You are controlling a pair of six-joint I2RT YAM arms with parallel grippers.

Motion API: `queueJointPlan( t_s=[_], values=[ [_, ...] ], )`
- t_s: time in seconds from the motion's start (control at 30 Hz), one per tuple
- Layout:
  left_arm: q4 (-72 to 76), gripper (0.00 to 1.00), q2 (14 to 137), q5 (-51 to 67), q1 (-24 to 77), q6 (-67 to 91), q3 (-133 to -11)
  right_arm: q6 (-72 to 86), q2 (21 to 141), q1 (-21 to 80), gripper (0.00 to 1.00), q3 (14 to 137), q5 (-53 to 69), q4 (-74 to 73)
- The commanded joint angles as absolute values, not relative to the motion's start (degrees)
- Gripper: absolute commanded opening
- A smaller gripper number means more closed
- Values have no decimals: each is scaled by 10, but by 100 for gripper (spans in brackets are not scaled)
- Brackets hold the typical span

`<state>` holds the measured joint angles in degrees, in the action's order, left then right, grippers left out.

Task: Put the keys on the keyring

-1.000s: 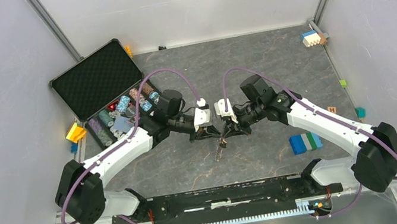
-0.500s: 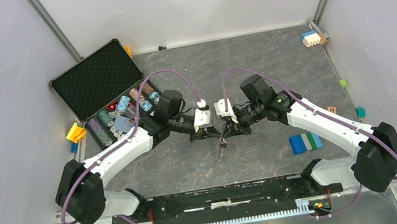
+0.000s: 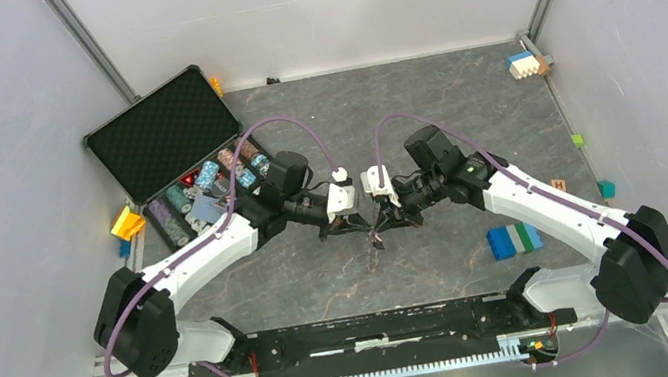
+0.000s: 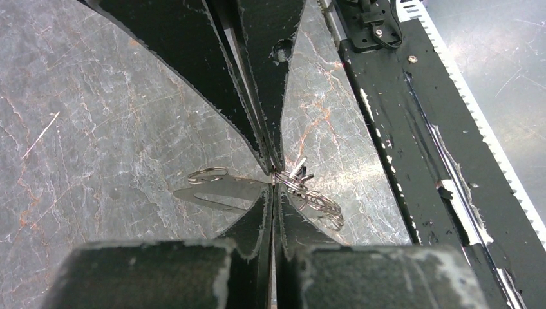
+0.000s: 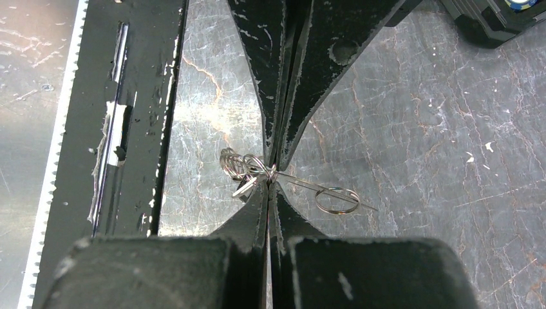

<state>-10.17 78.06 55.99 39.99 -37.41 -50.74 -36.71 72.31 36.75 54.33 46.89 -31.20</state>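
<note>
Above the grey table's middle, my left gripper (image 3: 365, 227) and right gripper (image 3: 382, 225) meet tip to tip. The keyring (image 4: 219, 190), a flat grey loop, sticks out sideways from the left gripper (image 4: 273, 185), which is shut on its end. A small wire ring (image 4: 207, 174) sits by it. My right gripper (image 5: 269, 181) is shut at the same spot, where a bundle of wire rings (image 5: 239, 162) gathers. A small dark piece (image 4: 302, 174) with a short silver bit (image 5: 244, 187) hangs among those rings; it looks like the key, though I cannot tell for sure.
An open black case (image 3: 162, 135) with rolls of chips stands at the back left, a yellow block (image 3: 126, 222) beside it. A blue, green and white block (image 3: 513, 239) lies right of centre. Small blocks (image 3: 525, 64) sit at the back right corner. The black rail (image 3: 373, 329) spans the near edge.
My left gripper's jaws have closed the last bit onto the keyring. The piece dangling under the two grippers has shifted slightly up. Both arms stay where they were.
</note>
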Motion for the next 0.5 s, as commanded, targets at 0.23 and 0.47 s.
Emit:
queueJointPlan(
  t_s=[0.23,0.47],
  values=[
    [-41,2,756,564,400,-335,-481,-360,707,367,10,549,476,-284],
    [-4,2,735,573,378,-297,-475,-356,693,357,26,546,474,-285]
  ],
)
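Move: Both hands are tip to tip on the keyring: the small ring being joined lies at the left hand's point and about 1 cm left of the right hand's. From the left hand, the bunch of rings hangs about 2 cm back and 2 cm lower, straight below its line, with the black key roughly 2 cm back and 3 cm lower. The loose end ring is some 3 cm ahead and 2 cm lower. The right fingers let go of the ring, spreading to about a quarter open while the right hand stays almost in place, easing up by roughly half a centimetre. The left fingers keep their shut pinch on the ring; the left hand dips slightly, then lifts back a little and shifts about half a centimetre left, away from the right hand. ##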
